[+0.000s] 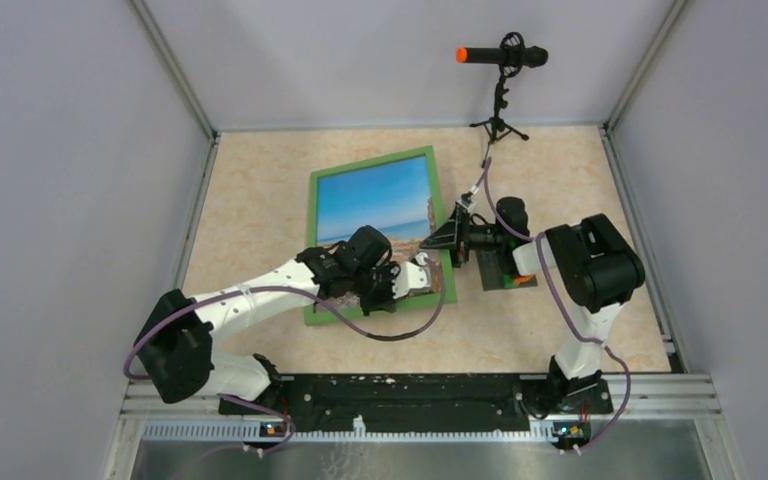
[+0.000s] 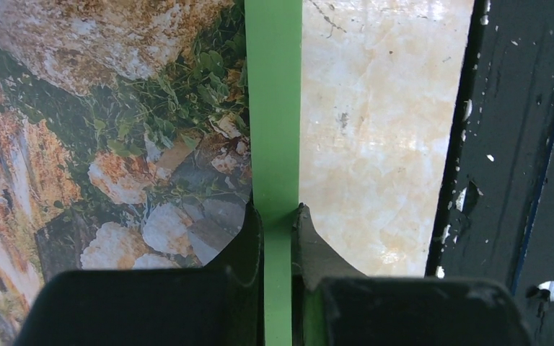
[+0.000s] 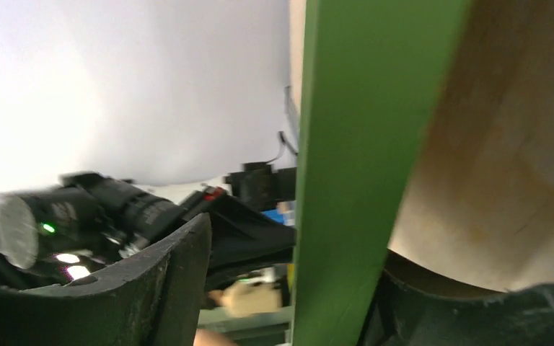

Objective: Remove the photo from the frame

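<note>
The frame (image 1: 312, 250) is face up, its near side held up off the table, its green border around the photo (image 1: 375, 205) of blue sky, sea and rocks. My left gripper (image 1: 422, 275) is at the middle of the frame's near side. In the left wrist view it (image 2: 278, 216) is shut on the green border (image 2: 274, 108), beside the photo's rocks (image 2: 115, 108). My right gripper (image 1: 447, 238) reaches the frame's right side. In the right wrist view its jaws (image 3: 296, 252) straddle the green edge (image 3: 361, 144), one finger (image 3: 166, 281) still apart from it, so it is open.
A microphone on a small tripod (image 1: 500, 60) stands at the back. A small baseplate with bricks (image 1: 508, 275) lies under the right arm, partly hidden. A dark rail (image 2: 519, 144) runs along the near table edge. Grey walls close in three sides.
</note>
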You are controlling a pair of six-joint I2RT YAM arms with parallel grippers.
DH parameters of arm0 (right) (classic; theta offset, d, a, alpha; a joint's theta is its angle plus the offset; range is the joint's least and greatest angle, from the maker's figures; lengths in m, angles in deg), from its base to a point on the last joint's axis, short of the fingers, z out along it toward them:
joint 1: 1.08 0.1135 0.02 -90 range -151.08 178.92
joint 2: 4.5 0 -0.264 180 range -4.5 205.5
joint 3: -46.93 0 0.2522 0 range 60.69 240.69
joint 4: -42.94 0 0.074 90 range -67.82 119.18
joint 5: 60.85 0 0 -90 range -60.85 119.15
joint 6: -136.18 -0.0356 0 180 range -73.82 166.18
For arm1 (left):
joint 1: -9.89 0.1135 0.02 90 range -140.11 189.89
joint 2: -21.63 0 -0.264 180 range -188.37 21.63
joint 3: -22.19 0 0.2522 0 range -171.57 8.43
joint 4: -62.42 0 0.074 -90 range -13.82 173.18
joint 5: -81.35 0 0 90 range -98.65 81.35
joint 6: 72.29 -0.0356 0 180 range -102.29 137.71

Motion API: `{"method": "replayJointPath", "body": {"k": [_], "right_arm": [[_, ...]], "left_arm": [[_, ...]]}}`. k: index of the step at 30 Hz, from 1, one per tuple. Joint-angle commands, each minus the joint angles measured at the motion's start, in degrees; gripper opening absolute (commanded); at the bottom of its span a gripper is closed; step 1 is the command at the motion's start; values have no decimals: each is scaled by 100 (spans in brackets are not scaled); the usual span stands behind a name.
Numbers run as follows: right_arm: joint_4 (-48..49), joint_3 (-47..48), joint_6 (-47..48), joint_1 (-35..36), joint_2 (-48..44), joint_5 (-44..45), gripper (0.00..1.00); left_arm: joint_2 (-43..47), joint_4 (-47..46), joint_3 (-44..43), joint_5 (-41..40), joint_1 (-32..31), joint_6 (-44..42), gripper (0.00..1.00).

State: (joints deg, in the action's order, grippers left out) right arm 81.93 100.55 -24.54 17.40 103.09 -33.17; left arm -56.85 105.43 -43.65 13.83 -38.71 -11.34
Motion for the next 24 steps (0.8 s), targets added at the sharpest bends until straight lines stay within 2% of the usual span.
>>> {"method": "replayJointPath", "body": {"k": [1, 6, 10, 13, 16, 19, 20, 21, 22, 24], "right_arm": [[283, 121, -2337, 143, -339, -587, 57], [237, 121, -2447, 155, -512, -600, 48], [-491, 107, -1851, 197, -747, -524, 39], [-1836, 355, -667, 208, -924, -423, 24], [-3794, 810, 1151, 220, -1062, -143, 17], [-4581, 1134, 1947, 226, -1156, 132, 8], [-4649, 1189, 2029, 226, -1156, 142, 5], [-4697, 1248, 2077, 226, -1142, 142, 2], [-4792, 1320, 2181, 222, -1144, 148, 0], [-5302, 1595, 2606, 209, -1147, 245, 0]], "left_arm": [[366, -271, -221, -195, -192, -380, 0], [333, -503, -108, -593, -340, -455, 0], [301, -606, -106, -742, -403, -531, 0], [311, -575, -170, -770, -431, -580, 0], [337, -538, -198, -709, -431, -594, 0], [341, -528, -196, -620, -431, -542, 0], [345, -528, -216, -594, -431, -478, 5], [350, -516, -248, -613, -431, -348, 15], [351, -490, -303, -635, -427, -233, 28], [395, -314, -440, -629, -410, -185, 58]]}}
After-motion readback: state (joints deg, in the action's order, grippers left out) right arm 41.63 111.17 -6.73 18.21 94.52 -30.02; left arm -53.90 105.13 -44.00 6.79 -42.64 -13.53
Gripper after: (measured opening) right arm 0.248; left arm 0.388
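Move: The frame's right rail already lies between my open right fingers, the stretch to grip about 1 cm deeper in to the left and 1 cm low. The photo's middle is some 14 cm left and 3 cm ahead; the orange curve on its grey plate lies about 4 cm back, 17 cm right and 8 cm below. My left hand still pinches the near rail right at its pads; that right-rail stretch lies about 12 cm ahead and 13 cm right of it. I close my right fingers from above and below onto the frame's right rail, rising only about 1.5 cm overall, while the wrist rolls some 20 degrees, far side down, then rolls back and tips the fingertips down about 10 degrees. My left hand eases slightly back, rises about 1.5 cm, swings its fingertips forward a little, and opens at the very end, letting go of the near rail. ##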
